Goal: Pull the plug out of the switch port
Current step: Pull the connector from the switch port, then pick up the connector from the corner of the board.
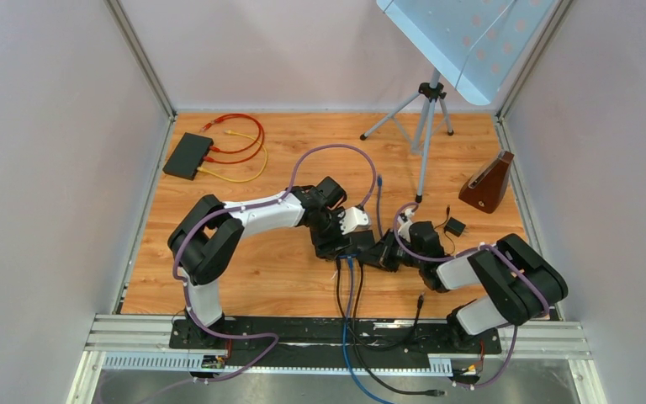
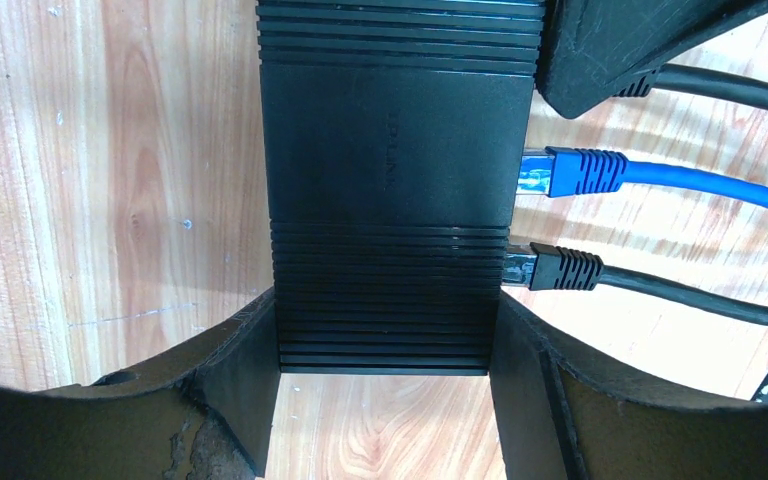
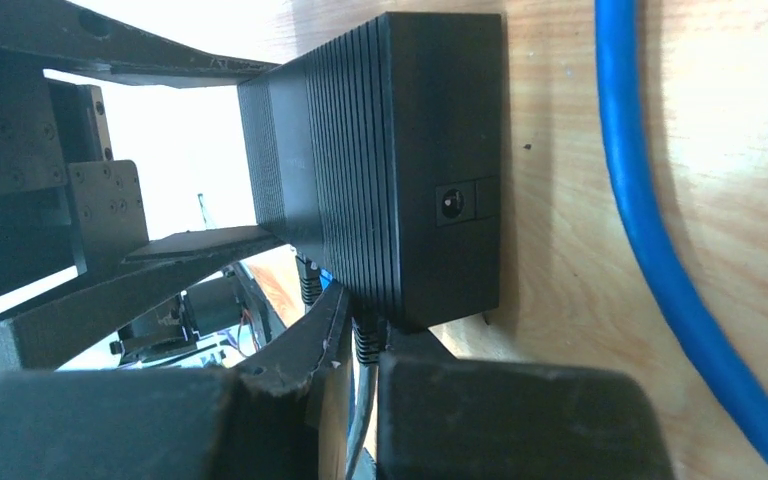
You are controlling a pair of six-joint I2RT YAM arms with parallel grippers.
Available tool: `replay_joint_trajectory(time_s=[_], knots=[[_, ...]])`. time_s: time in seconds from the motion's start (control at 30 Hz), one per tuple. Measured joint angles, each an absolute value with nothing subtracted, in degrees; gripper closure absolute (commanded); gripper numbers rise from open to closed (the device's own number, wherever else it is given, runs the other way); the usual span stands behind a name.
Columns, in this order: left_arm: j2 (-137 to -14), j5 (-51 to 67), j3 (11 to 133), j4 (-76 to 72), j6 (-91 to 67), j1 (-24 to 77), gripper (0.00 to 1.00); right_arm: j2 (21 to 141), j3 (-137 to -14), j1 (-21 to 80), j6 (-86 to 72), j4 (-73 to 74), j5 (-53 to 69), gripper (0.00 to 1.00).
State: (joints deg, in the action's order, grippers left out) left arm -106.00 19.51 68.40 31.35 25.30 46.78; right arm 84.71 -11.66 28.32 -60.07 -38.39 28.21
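The black switch [image 2: 390, 180] lies on the wooden table, and my left gripper [image 2: 385, 345] is shut on its near end, one finger pressed on each side. Three plugs sit in its port side: a blue plug [image 2: 572, 172], a black plug [image 2: 560, 268], and a further black plug [image 3: 365, 340] hidden in the left wrist view under my right gripper's finger [image 2: 610, 45]. My right gripper [image 3: 360, 335] is shut on that further plug's ribbed boot, right against the switch [image 3: 400, 170]. In the top view both grippers [image 1: 336, 242] [image 1: 377, 252] meet at the table's middle.
A second black box [image 1: 188, 156] with red and yellow cables [image 1: 240, 147] lies at the back left. A tripod [image 1: 425, 126], a brown wedge [image 1: 488, 183] and a small black adapter [image 1: 454, 226] stand at the right. A blue cable [image 3: 650, 230] runs beside the switch.
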Motion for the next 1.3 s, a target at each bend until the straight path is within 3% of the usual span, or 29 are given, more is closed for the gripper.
replay_joint_trajectory(time_s=[0.23,0.43,0.6,0.63,0.7,0.73,0.77,0.8,0.83,0.9,1.3], knots=[[-106.0,19.5,68.5,31.9,24.4,46.9,0.37,86.1,-6.4,28.4,-62.3,-46.8,32.9,1.00],[-106.2,19.4,68.8,31.9,23.2,46.9,0.36,84.6,-7.5,29.1,-61.6,-42.4,35.8,1.00],[-106.2,19.4,68.8,31.9,23.0,46.9,0.36,73.8,-7.5,29.1,-61.3,-31.7,29.2,1.00],[-106.2,19.3,68.8,31.9,23.0,46.9,0.35,70.4,-7.5,29.1,-61.2,-28.7,26.9,0.94],[-106.2,19.2,68.8,31.9,23.0,46.9,0.31,64.0,-7.6,29.1,-60.7,-23.0,22.3,0.65],[-106.2,19.1,68.8,31.8,23.0,46.9,0.27,60.9,-7.6,29.1,-60.4,-20.3,20.0,0.55],[-106.2,19.0,68.8,31.8,22.9,47.0,0.24,58.1,-7.6,29.1,-60.1,-17.7,18.0,0.52],[-106.2,19.0,68.8,31.8,22.8,47.0,0.21,55.9,-7.6,29.1,-59.8,-15.7,16.2,0.50],[-106.2,18.9,68.7,31.6,22.6,47.0,0.08,53.8,-7.5,29.1,-59.1,-13.8,14.6,0.49],[-106.1,18.7,68.5,30.7,22.0,47.0,0.01,50.4,-7.5,29.1,-58.4,-10.4,12.3,0.48],[-101.9,15.5,62.4,24.2,18.0,47.1,0.00,45.8,-8.6,29.1,-55.6,4.8,17.5,0.53]])
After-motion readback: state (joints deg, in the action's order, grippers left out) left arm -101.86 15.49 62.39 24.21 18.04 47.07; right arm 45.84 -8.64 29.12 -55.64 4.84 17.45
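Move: The right fingers already pinch the rightmost black plug, still in the switch. From there the switch's middle is about 4 cm ahead and 2 cm left; a blue plug sits some 2 cm left and the other black plug about 5 cm left, both level with it. The left hand straddles the switch's left end, with the pinched plug about 7 cm to its right and 4 cm back. Right hand pulls the plug back about 4 cm, lifts right and forward, opening, then backs off; left fingers open. ##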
